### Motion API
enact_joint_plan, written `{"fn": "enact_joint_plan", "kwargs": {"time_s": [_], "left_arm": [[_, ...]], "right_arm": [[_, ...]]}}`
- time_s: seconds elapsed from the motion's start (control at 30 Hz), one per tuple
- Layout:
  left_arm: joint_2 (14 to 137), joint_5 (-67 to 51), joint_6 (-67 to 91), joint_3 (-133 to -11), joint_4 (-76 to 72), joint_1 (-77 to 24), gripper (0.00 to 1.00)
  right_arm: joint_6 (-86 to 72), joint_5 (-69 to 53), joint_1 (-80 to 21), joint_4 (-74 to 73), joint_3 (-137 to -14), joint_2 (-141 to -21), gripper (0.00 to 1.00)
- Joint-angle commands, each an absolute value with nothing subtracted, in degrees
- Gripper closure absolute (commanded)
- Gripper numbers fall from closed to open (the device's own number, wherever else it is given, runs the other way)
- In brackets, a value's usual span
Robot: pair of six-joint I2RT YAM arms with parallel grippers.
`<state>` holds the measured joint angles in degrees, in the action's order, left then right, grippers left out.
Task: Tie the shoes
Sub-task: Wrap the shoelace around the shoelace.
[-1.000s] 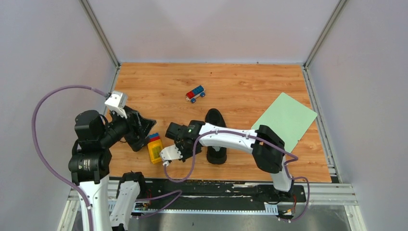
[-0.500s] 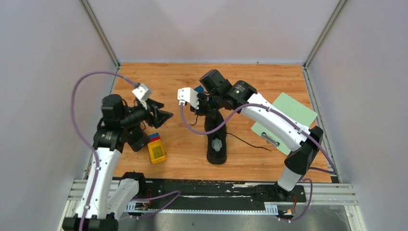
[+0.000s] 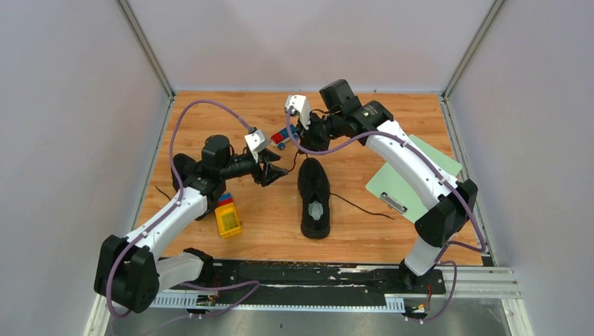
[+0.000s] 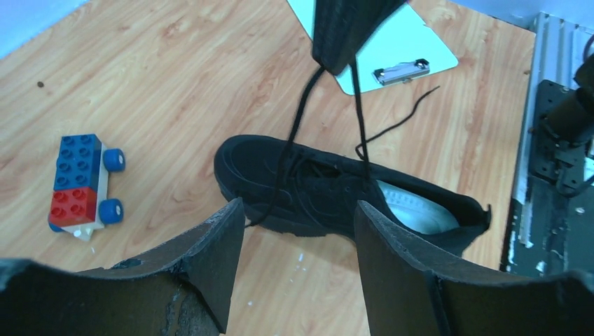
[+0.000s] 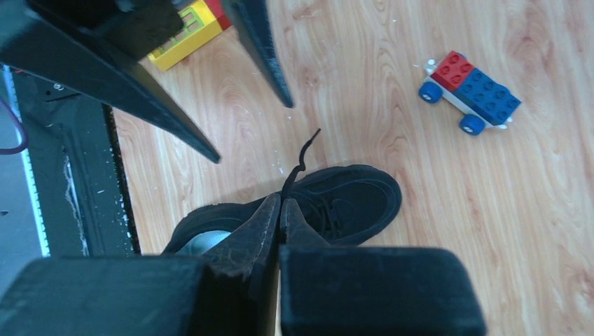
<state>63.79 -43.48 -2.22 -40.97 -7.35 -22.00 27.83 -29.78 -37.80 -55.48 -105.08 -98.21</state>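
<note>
One black shoe (image 3: 314,196) lies mid-table with its toe pointing away and its pale insole (image 4: 413,210) showing. My right gripper (image 3: 306,136) hangs above the toe, shut on a lace (image 4: 358,119) that runs taut in one strand up from the eyelets. The lace's tip (image 5: 300,157) pokes out past the shut fingertips (image 5: 270,210). My left gripper (image 4: 300,210) is open just left of the toe with the shoe and lace in view between its fingers. The other lace end (image 3: 357,205) trails on the table to the right. A second black shoe (image 3: 181,166) sits mostly hidden under the left arm.
A red-and-blue toy car (image 3: 284,136) stands just behind the shoe, close to the right gripper. A yellow block (image 3: 226,217) sits at the front left. A green clipboard (image 3: 413,175) lies to the right. Grey walls enclose the table.
The left arm has swung right, bringing its open gripper up to the shoe's toe. The right gripper has pulled the lace up and farther back.
</note>
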Motion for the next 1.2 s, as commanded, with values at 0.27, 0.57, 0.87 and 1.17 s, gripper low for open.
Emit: {"fn": "enact_joint_plan", "kwargs": {"time_s": [0.27,0.57,0.87,1.17], "left_arm": [[74.5,-47.2,-10.5,-47.8,-16.0,-24.3,0.38],[78.2,-52.8,-17.2,-58.5,3.6,-24.8,0.99],[81.6,-53.8,-19.1,-63.5,25.1,-24.8,1.0],[80.8,-52.5,0.8,-58.1,9.2,-24.9,1.0]], "right_arm": [[24.4,-38.2,-36.9,-49.4,-103.6,-98.9,1.0],[23.5,-38.6,-36.8,-48.8,-101.8,-97.7,1.0],[22.0,-40.4,-33.9,-48.0,-98.6,-94.3,0.64],[25.9,-42.5,-33.0,-47.2,-90.6,-91.5,0.51]]}}
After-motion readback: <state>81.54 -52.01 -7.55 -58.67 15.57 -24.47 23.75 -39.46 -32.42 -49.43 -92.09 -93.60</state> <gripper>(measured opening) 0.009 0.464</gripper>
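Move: The shoelace tail hangs about 3 cm ahead of the open left hand and 4 cm to its right, at nearly its height. The right gripper pinching the lace is 5 cm ahead, 7 cm right and 4 cm above the left hand; from the right gripper the tail lies 2 cm back, 3 cm left, 4 cm below. From the left hand, the shoe is 6 cm back, 9 cm right, 16 cm below; the toy car 13 cm ahead, far below. Left hand reaches some 5 cm right and forward, pinches the lace tail, draws back-down; right hand opens, moving right. ##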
